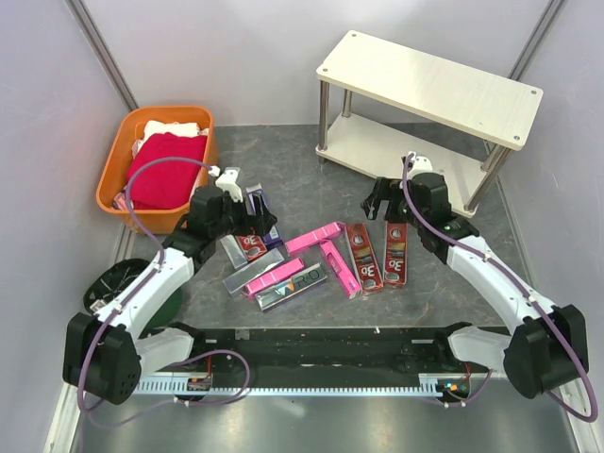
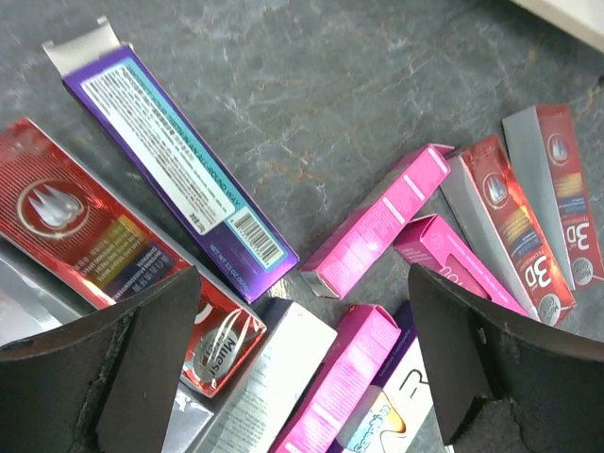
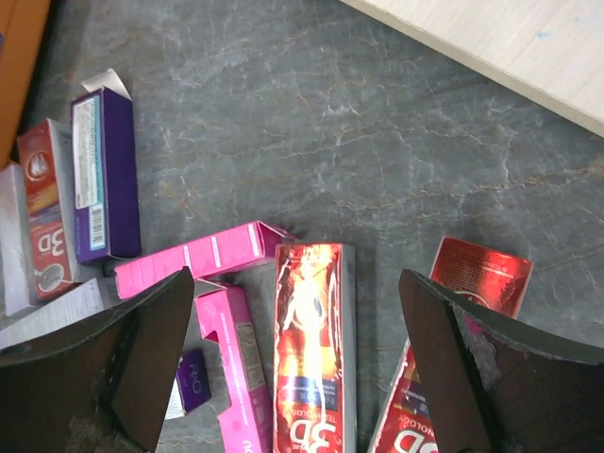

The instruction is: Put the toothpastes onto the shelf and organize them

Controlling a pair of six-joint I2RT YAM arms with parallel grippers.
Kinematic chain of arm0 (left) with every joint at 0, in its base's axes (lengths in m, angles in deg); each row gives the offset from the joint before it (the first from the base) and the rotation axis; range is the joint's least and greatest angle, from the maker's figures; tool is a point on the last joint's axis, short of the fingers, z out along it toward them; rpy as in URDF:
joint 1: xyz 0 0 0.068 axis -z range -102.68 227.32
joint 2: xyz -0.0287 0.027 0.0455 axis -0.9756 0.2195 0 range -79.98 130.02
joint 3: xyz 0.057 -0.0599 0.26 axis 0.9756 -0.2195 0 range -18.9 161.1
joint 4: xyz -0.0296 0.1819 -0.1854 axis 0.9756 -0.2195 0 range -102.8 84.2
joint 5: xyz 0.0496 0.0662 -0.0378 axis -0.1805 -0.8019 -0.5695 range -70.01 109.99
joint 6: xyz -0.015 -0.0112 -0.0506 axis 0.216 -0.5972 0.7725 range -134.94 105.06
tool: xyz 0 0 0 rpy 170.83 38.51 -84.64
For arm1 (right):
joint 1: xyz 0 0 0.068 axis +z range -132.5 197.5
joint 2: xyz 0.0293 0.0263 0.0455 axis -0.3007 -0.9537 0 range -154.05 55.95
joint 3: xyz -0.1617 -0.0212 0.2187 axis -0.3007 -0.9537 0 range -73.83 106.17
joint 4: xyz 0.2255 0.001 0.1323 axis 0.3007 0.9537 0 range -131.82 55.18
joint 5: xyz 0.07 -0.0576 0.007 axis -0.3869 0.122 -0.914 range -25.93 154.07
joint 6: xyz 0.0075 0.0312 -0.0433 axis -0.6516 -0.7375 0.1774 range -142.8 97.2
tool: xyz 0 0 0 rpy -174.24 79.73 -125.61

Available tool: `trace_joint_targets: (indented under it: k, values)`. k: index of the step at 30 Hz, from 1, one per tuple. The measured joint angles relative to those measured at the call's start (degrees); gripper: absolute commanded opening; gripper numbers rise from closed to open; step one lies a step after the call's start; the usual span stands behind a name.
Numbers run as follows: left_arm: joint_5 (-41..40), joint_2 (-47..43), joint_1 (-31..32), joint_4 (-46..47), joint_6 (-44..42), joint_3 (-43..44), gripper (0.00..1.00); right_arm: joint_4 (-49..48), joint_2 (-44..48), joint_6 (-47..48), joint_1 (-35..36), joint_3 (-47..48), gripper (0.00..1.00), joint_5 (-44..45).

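Observation:
Several toothpastes lie scattered flat on the grey tabletop: pink cartons point(image 1: 314, 237), three dark red ones point(image 1: 362, 255) point(image 1: 397, 253), and a silver-grey one point(image 1: 247, 271). The cream two-tier shelf point(image 1: 429, 85) stands at the back right with both boards bare. My left gripper point(image 1: 253, 219) hovers open over the left end of the pile, above a pink carton point(image 2: 340, 377) and a silver-grey one point(image 2: 255, 396); a purple carton point(image 2: 175, 170) lies beyond. My right gripper point(image 1: 389, 203) hangs open above a dark red carton point(image 3: 311, 349), with another red carton point(image 3: 481, 274) beside it. Neither gripper holds anything.
An orange basket point(image 1: 113, 179) holding red and white cloths sits at the back left. A dark round object point(image 1: 118, 283) lies at the table's left edge. Grey walls close in both sides. The shelf's lower board point(image 3: 510, 42) lies just beyond my right gripper.

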Motion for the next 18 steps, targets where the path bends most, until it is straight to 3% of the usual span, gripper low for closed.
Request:
trace_joint_targets:
  k: [6,13,18]
  values:
    - [0.4,2.5,0.0,-2.3,0.9,2.6,0.98,4.6,0.4,1.5,3.5,0.2,0.98,2.9]
    - [8.2,6.6,0.2,-3.9,0.2,6.6,1.00,7.0,-0.3,1.8,7.1,0.2,0.98,3.4]
    - [9.1,11.7,3.3,-5.9,-1.5,11.0,1.00,7.3,-0.5,1.7,7.3,0.5,0.98,3.4]
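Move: The middle red 3D box lies under the right hand, about 4 cm back, 1 cm to its right and 16 cm below. At that level, the middle pink box is some 5 cm left of that red box and 2 cm nearer; the right red box is about 7 cm right of it, level with it. For the left hand, the upper pink box is roughly 4 cm ahead, 9 cm right and 14 cm down; the lower pink box lies about 7 cm back, straight below it sideways. Back, leftward and down, the right hand draws in some 5 cm over the middle red box, its wrist turning slightly left, then settles with open fingers still above the box. The left hand first nearly waits, then sweeps about 5 cm right towards the upper pink box, swinging clockwise a little over 10 degrees, its fingers wide open too. ##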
